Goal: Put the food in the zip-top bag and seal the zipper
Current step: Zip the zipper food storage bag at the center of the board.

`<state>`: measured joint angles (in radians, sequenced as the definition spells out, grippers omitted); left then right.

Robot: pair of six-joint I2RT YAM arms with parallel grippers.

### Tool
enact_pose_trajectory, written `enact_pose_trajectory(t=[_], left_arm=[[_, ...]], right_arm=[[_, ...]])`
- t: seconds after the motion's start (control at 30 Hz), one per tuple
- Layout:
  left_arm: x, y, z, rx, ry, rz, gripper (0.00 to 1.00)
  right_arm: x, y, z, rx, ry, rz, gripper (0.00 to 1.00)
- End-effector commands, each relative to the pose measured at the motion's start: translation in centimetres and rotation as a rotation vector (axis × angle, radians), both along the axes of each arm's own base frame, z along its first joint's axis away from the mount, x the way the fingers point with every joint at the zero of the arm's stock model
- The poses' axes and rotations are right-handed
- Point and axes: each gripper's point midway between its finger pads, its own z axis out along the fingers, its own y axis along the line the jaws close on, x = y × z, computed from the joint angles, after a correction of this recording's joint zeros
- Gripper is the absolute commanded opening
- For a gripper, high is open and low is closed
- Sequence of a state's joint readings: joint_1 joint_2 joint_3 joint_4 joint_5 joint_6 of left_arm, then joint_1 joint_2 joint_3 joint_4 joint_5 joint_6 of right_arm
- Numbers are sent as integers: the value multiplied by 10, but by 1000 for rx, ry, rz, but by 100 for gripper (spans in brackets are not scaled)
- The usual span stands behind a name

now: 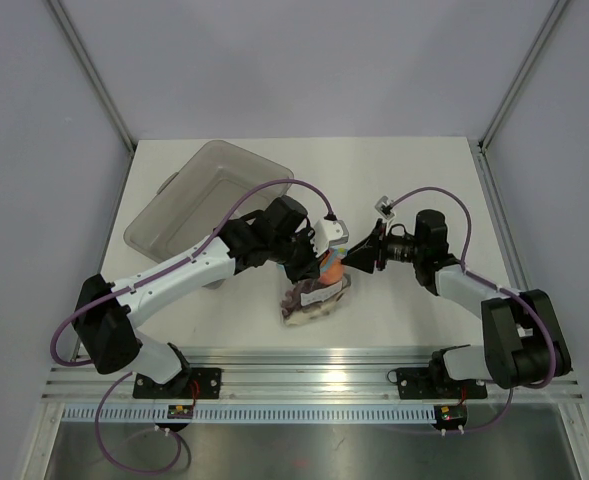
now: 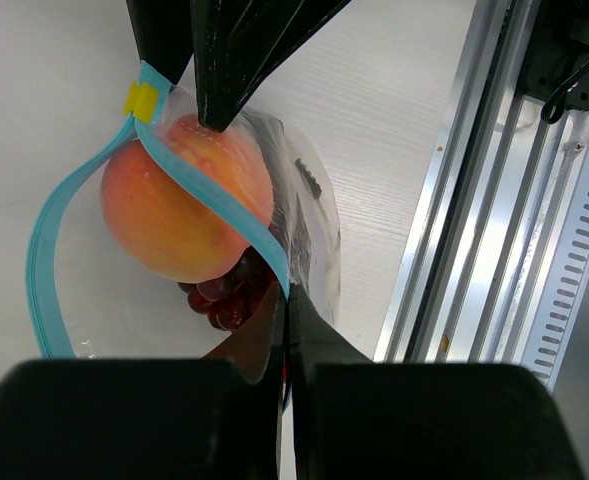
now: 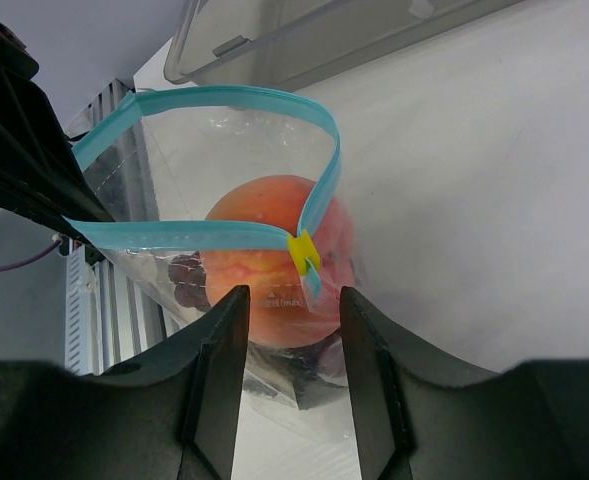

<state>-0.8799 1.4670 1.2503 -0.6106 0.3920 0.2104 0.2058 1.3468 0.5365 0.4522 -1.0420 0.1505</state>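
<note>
The clear zip-top bag [image 1: 312, 302] hangs upright with the peach [image 2: 179, 205] and the dark grapes [image 2: 224, 295] inside it. Its blue-teal zipper [image 3: 214, 97] gapes in a loop above the peach [image 3: 264, 262]. A yellow slider [image 3: 303, 250] sits at one end of that loop. My left gripper [image 2: 286, 300] is shut on the zipper strip at the other end and holds the bag up. My right gripper [image 3: 292, 318] is open, with its fingers on either side of the bag just below the slider. From above, the two grippers [image 1: 319, 262] [image 1: 351, 256] meet over the bag.
A large translucent grey tray [image 1: 209, 195] lies at the back left, behind the left arm. The aluminium rail [image 2: 494, 200] along the table's near edge runs close to the bag.
</note>
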Motion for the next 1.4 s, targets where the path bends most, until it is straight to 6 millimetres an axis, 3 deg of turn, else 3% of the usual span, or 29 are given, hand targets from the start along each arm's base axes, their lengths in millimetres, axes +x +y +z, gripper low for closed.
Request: enact_pose_trajectory(t=[0.0, 0.27, 0.53, 0.67, 0.8, 0.97, 1.07, 1.17, 1.2, 1.27, 1.3, 1.33, 1.37], left_arm=[[4, -7, 27, -61, -51, -16, 0], [5, -9, 28, -64, -50, -21, 0], [4, -8, 27, -60, -46, -23, 0], [5, -9, 27, -62, -47, -23, 0], [5, -9, 27, -59, -49, -22, 0], [5, -9, 27, -58, -48, -22, 0], [5, -8, 27, -55, -49, -20, 0], [8, -4, 30, -52, -68, 2, 0], [9, -4, 32, -54, -75, 13, 3], [13, -1, 42, -69, -104, 36, 19], [13, -1, 46, -76, -112, 40, 30], [15, 2, 54, -85, -129, 50, 51], [17, 3, 61, -96, -147, 61, 60]], right_arm=[[5, 7, 15, 25, -78, 39, 48], [12, 11, 22, 17, -106, 29, 47], [22, 11, 11, -21, -86, 5, 50], [18, 15, 7, -23, -72, 37, 46], [15, 16, 5, -24, -69, 45, 39], [16, 17, 11, -13, -83, 42, 11], [17, 17, 19, -3, -104, 33, 0], [16, 17, 29, 4, -127, 27, 0], [15, 17, 31, 7, -132, 27, 0], [13, 16, 38, 15, -145, 27, 0], [11, 17, 40, 17, -148, 31, 0], [8, 17, 45, 22, -163, 35, 0], [6, 18, 46, 23, -167, 38, 0]])
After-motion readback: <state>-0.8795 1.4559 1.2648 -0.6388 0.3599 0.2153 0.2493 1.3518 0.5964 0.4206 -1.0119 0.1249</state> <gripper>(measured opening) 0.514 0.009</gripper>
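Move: The yellow zip slider at the bag's end sits just off the right fingertips, about 2 cm to the left of the hand point and 1 cm ahead, at its height. The peach in the bag lies some 5 cm left of that hand, 2 cm nearer the base and 4 cm lower; the grapes about 10 cm left, 7 cm back and 8 cm down. From the left hand, shut on the bag's blue lip, the slider is roughly 7 cm ahead, 6 cm right and 3 cm lower. Easing left and forward by about 1 cm each, the right hand brings its half-open fingers around the bag's end, dips some 1 cm and shuts them on the corner by the slider, then lifts about 2 cm with the pinch kept. The left hand holds the lip almost without moving until the end, then opens to about half and lets go. ##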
